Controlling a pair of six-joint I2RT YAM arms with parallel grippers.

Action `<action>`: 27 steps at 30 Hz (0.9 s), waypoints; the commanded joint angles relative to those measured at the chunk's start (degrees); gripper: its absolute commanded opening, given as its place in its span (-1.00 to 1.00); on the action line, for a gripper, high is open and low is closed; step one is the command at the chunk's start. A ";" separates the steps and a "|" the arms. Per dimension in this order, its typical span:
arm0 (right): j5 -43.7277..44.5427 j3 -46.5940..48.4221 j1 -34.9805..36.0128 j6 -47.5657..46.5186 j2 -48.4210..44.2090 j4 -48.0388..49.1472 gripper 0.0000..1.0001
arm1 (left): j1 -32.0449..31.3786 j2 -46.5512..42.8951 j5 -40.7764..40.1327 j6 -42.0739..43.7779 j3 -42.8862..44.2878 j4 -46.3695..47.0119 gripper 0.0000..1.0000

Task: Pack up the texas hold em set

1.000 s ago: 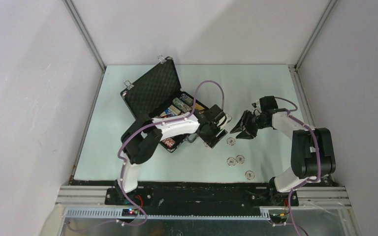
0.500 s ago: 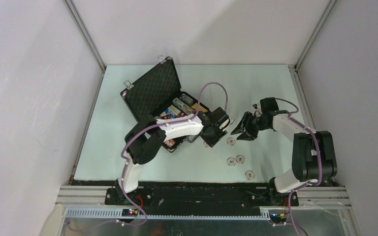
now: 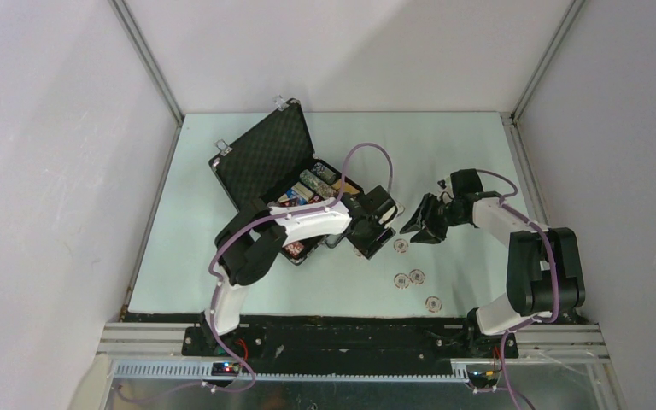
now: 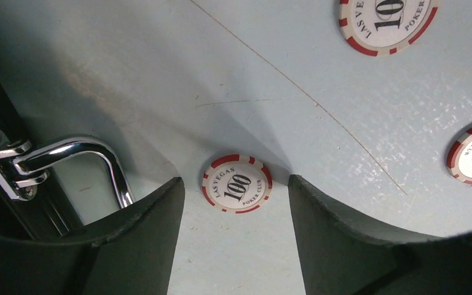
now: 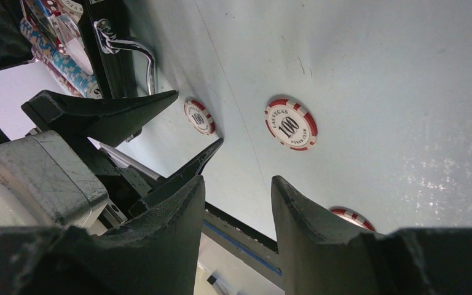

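The black case (image 3: 262, 162) lies open at the left of the table, lid propped up, with rows of multicoloured chips (image 3: 312, 188) inside. Its silver handle (image 4: 77, 161) shows in the left wrist view. My left gripper (image 4: 236, 182) is open and low over the table beside the case. A white and red 100 chip (image 4: 236, 183) lies flat between its fingertips, touching neither. My right gripper (image 5: 237, 179) is open and empty, hovering just right of the left one (image 3: 374, 229). Another 100 chip (image 5: 291, 125) lies ahead of it.
More loose chips lie on the table: one (image 3: 401, 245) near the grippers, a pair (image 3: 409, 278) closer to the front, and one (image 3: 433, 303) near the right arm's base. White walls enclose the table.
The left gripper's jaws narrowed a little over the chip, and the left arm shifted slightly. The right arm has barely moved.
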 commanded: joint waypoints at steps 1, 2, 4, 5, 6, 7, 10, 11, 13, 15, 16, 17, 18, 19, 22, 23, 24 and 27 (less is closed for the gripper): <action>-0.44 -0.11 0.40 -0.33 -0.42 2.21 -0.05 | 0.14 -1.30 1.02 -0.66 -0.21 -3.99 0.37; -0.56 -0.11 0.38 -0.26 -0.38 2.26 -0.05 | 0.14 -0.97 1.02 -0.68 -0.20 -4.07 0.35; -0.51 -0.11 0.45 -0.20 -0.34 2.18 -0.05 | 0.14 -0.38 1.02 -0.73 -0.05 -4.46 0.34; -0.54 -0.11 0.41 -0.31 -0.34 2.11 -0.05 | 0.14 0.03 1.02 -0.72 0.03 -4.48 0.34; -0.59 -0.11 0.39 -0.40 -0.34 2.01 -0.05 | 0.14 0.19 1.06 -0.61 0.10 -4.56 0.33; -0.58 -0.11 0.42 -0.43 -0.34 1.94 -0.05 | 0.18 0.62 1.13 -0.57 0.24 -4.44 0.28; -0.58 -0.11 0.39 -0.42 -0.34 1.97 -0.05 | 0.22 1.62 1.78 -0.29 1.36 -4.89 0.16; -0.69 -0.11 0.37 -0.35 -0.30 2.01 -0.05 | 0.23 2.18 2.09 -0.23 1.65 -5.05 0.11; -0.68 -0.11 0.41 -0.33 -0.23 2.08 -0.05 | 0.23 2.69 2.35 0.16 2.04 -5.53 0.02; -0.68 -0.11 0.38 -0.40 -0.13 2.09 -0.05 | 0.23 2.83 2.30 0.44 2.05 -5.79 -0.12; -0.67 -0.11 0.44 -0.68 0.02 2.12 -0.05 | 0.23 2.55 2.23 0.62 1.92 -5.77 -0.16; -0.75 -0.11 0.49 -0.88 0.35 2.24 -0.05 | 0.23 2.28 2.16 0.71 1.75 -5.62 -0.20; -0.93 -0.11 0.66 -1.35 0.62 2.45 -0.04 | 0.23 1.45 2.20 0.78 1.11 -4.98 -0.21; -2.38 -0.07 0.95 -1.98 1.64 3.31 -0.03 | 0.23 0.85 2.35 0.81 0.69 -4.03 -0.23; -4.10 1.96 3.77 -3.99 4.31 2.70 -0.03 | 0.64 -2.52 5.73 0.25 -2.16 -1.01 -0.26; -4.05 2.42 4.53 -4.70 5.39 2.56 -0.03 | 1.05 -3.24 7.20 -0.64 -2.93 1.29 -0.27; -4.28 3.11 5.76 -4.78 5.82 2.74 -0.03 | 1.97 -4.75 10.08 -1.33 -4.95 2.66 -0.27; -5.83 3.55 7.74 -2.45 7.74 5.46 -0.04 | 3.93 -7.52 14.60 -3.94 -9.17 9.04 -0.27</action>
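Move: The poker chip that both hands are after lies flat between my left fingertips, about 1 cm below that hand's point; the case handle is some 6 cm left and 4 cm ahead of that hand, about level in height. From my right hand that chip lies about 12 cm left, 2 cm back and 6 cm lower. A second chip sits almost under my right hand, roughly 1 cm left, level fore and aft, and 6 cm down. I ease my left hand back about 1 cm, low at the table, while its fingers close from well open until they pinch the chip by its edges, the wrist tipping a few degrees. My right hand holds still at first, then sweeps about 3 cm left, sinking 2 cm and drawing back a little, half open, past the second chip towards the left hand's chip. ##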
